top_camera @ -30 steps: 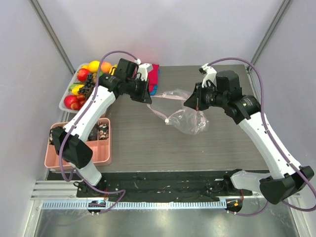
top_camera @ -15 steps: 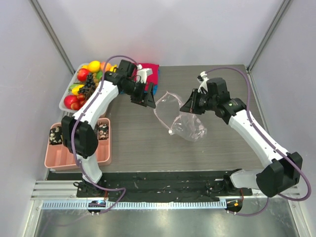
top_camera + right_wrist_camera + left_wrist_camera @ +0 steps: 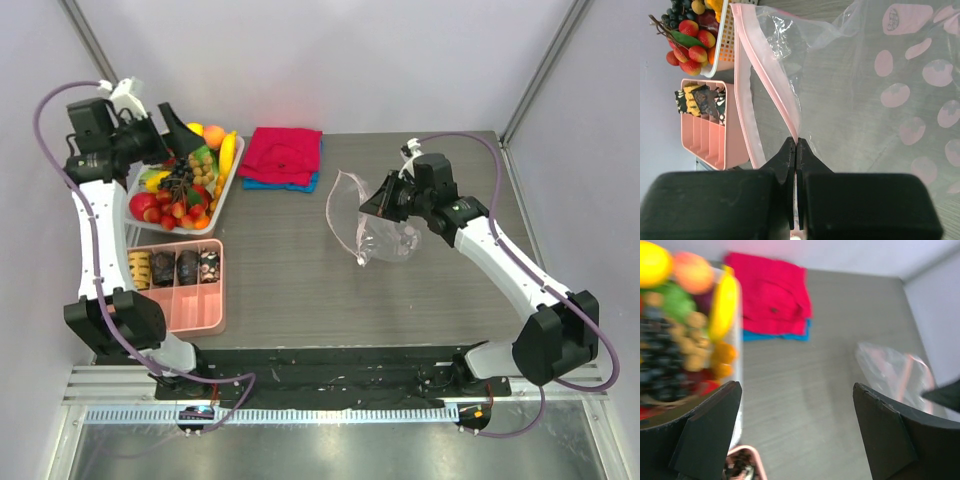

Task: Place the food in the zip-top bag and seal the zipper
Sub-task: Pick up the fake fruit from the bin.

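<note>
The food (image 3: 183, 180) is a heap of small glossy fruits in a white basket at the back left; it shows blurred in the left wrist view (image 3: 685, 305). My left gripper (image 3: 178, 130) hovers over that basket, open (image 3: 796, 387), with nothing between its fingers. The zip-top bag (image 3: 385, 232) lies right of centre, clear with pink dots (image 3: 900, 90), its mouth gaping toward the left. My right gripper (image 3: 368, 207) is shut (image 3: 796, 141) on the pink zipper (image 3: 767, 65) strip at the mouth's near edge. The zipper (image 3: 333, 215) curves in an open loop.
A red folded cloth (image 3: 285, 152) on a blue one lies at the back centre. A pink compartment tray (image 3: 175, 290) with small dark items stands at the front left, below the white basket (image 3: 232, 170). Walls close in on both sides.
My left gripper let go of the bag's mouth, opened wide and swung far left to above the fruit basket. The right gripper kept its hold while the bag shifted a little right.
</note>
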Robot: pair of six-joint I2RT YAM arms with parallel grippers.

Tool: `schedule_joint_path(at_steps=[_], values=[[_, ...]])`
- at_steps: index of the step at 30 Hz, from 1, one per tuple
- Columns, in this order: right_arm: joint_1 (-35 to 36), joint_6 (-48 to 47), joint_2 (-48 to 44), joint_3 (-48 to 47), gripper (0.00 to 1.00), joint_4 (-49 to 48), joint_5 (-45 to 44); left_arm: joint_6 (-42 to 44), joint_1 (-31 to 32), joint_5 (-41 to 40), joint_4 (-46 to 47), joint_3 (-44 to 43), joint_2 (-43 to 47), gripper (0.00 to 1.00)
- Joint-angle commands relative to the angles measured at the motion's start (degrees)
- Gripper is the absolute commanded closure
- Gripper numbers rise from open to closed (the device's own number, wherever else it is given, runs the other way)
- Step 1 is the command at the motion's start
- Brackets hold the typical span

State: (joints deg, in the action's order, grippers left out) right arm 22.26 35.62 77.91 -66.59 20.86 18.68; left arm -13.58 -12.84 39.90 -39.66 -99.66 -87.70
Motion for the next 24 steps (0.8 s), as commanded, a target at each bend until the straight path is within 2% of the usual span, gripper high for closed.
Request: schedule_joint_path(at_steps=[1,2,6,13,16,21,24], values=[[-0.29,0.95,0.31,-0.30,0.99,-4.52,-1.54,3.55,-2.89,-7.19,-0.40,-4.75,-2.99,0.06],[-0.29,0.95,0.40,-0.30,0.99,-4.51,-1.45,5.13,-2.98,-8.60,-1.90,-5.98,-4.31,0.11],[-0.29,1.21,0.75,-0.03,0.99,-4.69,-1.27,11.29,-2.80,-12.65,-7.44,-5.48,-5.38,0.16],[-0.20,1.74,1.46,-0.21,0.99,-4.95,-0.13,29.81,-2.80,-10.82,-8.77,0.07,-5.46,0.20],[-0.29,1.82,1.72,-0.03,0.99,-4.87,0.04,33.35,-2.80,-10.63,-9.29,-1.06,-7.65,0.24],[-0.29,2.09,2.16,0.32,0.99,-5.30,0.22,38.27,-2.72,-10.37,-10.17,-2.03,-10.82,0.36],[-0.29,2.35,2.68,0.23,0.99,-5.31,0.66,41.44,-1.58,-11.16,-9.47,-1.07,-11.44,0.37]])
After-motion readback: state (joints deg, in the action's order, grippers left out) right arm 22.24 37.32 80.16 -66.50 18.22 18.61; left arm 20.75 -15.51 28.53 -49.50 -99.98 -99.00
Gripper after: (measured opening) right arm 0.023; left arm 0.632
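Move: The red berry bunch in the fruit bin is about 8 cm to the left hand's left, level with it fore and aft, and roughly 18 cm below. The black grapes lie some 9 cm beyond the bunch, the red apple 9 cm to the left of it, and the banana 12 cm farther out and 12 cm to the right of it. From the right hand, the bunch is about 45 cm left, 8 cm ahead and 6 cm lower. Leftward and slightly forward at first, then mostly straight down, the left hand swings in over the fruit bin and sinks about 12 cm towards the red berry bunch. Its left side rolls up some 30 degrees so the fingers slant downward, and they close by about a third around the stem end without visibly gripping. The right hand keeps its pinch on the zip-top bag's rim, nearly still. ##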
